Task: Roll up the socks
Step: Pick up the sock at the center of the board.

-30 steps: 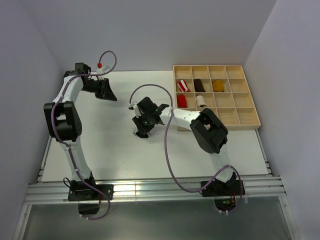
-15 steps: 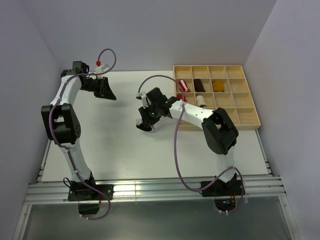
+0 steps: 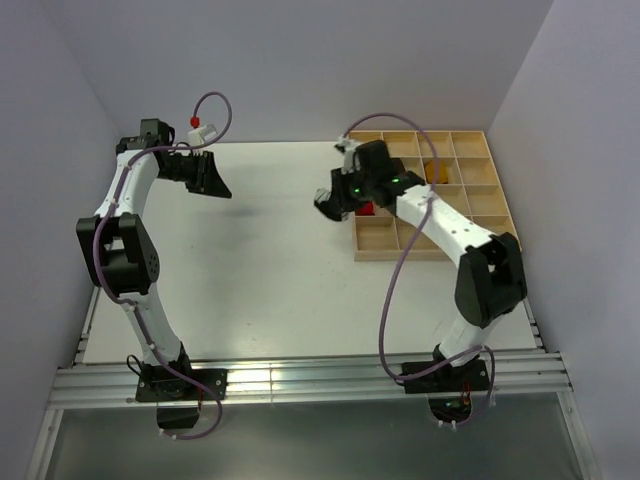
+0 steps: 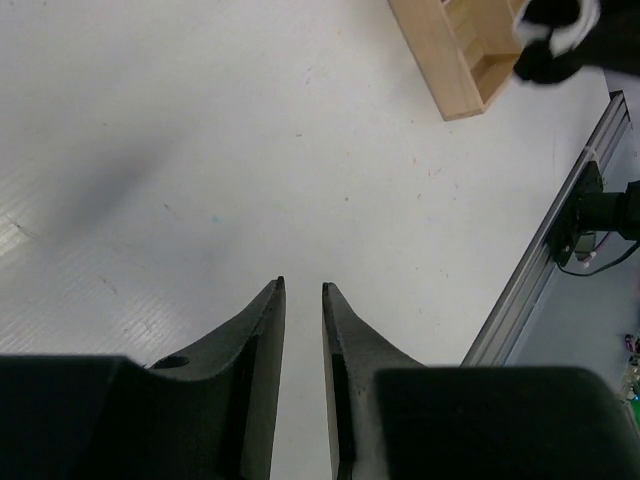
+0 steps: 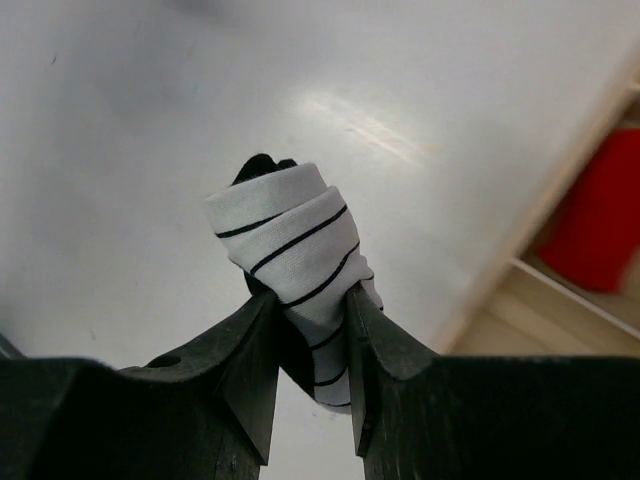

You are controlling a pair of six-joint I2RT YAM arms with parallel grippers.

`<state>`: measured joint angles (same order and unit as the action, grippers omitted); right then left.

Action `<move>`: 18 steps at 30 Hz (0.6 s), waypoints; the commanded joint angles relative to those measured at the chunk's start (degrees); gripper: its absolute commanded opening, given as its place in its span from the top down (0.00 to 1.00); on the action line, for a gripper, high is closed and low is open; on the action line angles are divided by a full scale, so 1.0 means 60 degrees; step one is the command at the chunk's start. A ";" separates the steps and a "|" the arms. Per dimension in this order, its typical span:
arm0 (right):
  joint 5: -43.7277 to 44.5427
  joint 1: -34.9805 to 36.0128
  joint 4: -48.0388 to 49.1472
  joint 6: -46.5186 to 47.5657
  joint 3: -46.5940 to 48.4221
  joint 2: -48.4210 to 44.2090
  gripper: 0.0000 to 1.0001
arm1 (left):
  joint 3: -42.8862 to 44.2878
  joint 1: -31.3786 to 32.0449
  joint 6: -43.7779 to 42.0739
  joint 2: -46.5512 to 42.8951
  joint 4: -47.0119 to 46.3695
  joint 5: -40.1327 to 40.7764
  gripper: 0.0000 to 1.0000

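Observation:
A white sock with thin black stripes [image 5: 288, 235], rolled into a bundle with a black end showing behind it, is clamped between the fingers of my right gripper [image 5: 312, 295]. In the top view this gripper [image 3: 335, 198] hangs above the table at the left edge of the wooden tray [image 3: 460, 248], and the sock [image 3: 324, 199] shows as a white bit at its tip. My left gripper [image 3: 207, 176] hovers over the far left of the table. Its fingers [image 4: 262, 330] stand slightly apart, with only bare table between them.
The tray's compartments hold a red bundle [image 5: 598, 208] close to the right gripper and a mustard one [image 3: 436, 171] farther back. The tray's corner [image 4: 455, 70] shows in the left wrist view. A metal rail [image 3: 300, 380] runs along the table's near edge.
My right arm has carried the striped sock roll from the table's middle up and to the right, to the tray's left edge. The left arm has barely shifted.

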<state>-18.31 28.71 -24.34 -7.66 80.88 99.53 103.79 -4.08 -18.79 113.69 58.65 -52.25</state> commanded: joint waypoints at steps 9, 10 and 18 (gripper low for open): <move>0.2797 -0.3915 -0.0601 -0.0495 -0.1146 -0.2203 1.00 | 0.0207 -0.0053 -0.0677 -0.0828 0.0449 -0.1471 0.73; 0.2860 -0.4153 -0.0689 -0.0467 -0.1161 -0.2188 1.00 | 0.0178 -0.0068 -0.0721 -0.0872 0.0478 -0.1545 0.73; 0.5069 -0.5649 -0.0968 -0.1285 -0.1030 -0.1443 1.00 | 0.0104 -0.0126 -0.1043 -0.0858 0.0624 -0.1926 0.73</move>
<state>4.08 -4.27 -29.02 -12.56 73.84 89.12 103.72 -4.34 -22.50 111.35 60.88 -60.34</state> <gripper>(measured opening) 0.350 0.274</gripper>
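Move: The right hand already holds the rolled striped sock; the empty compartment beside the beige sock lies roughly 34 cm to its right, 11 ahead and 14 below. The beige sock is about 20 cm right and 11 ahead, the red one 9 right and 11 ahead, the yellow one 31 right and 20 ahead, all about 13 below. From the left hand that compartment is some 61 cm right, 8 ahead, 16 below. Keeping the sock, the right hand sweeps 31 cm right over the box, turning 50 degrees clockwise; left rises. ##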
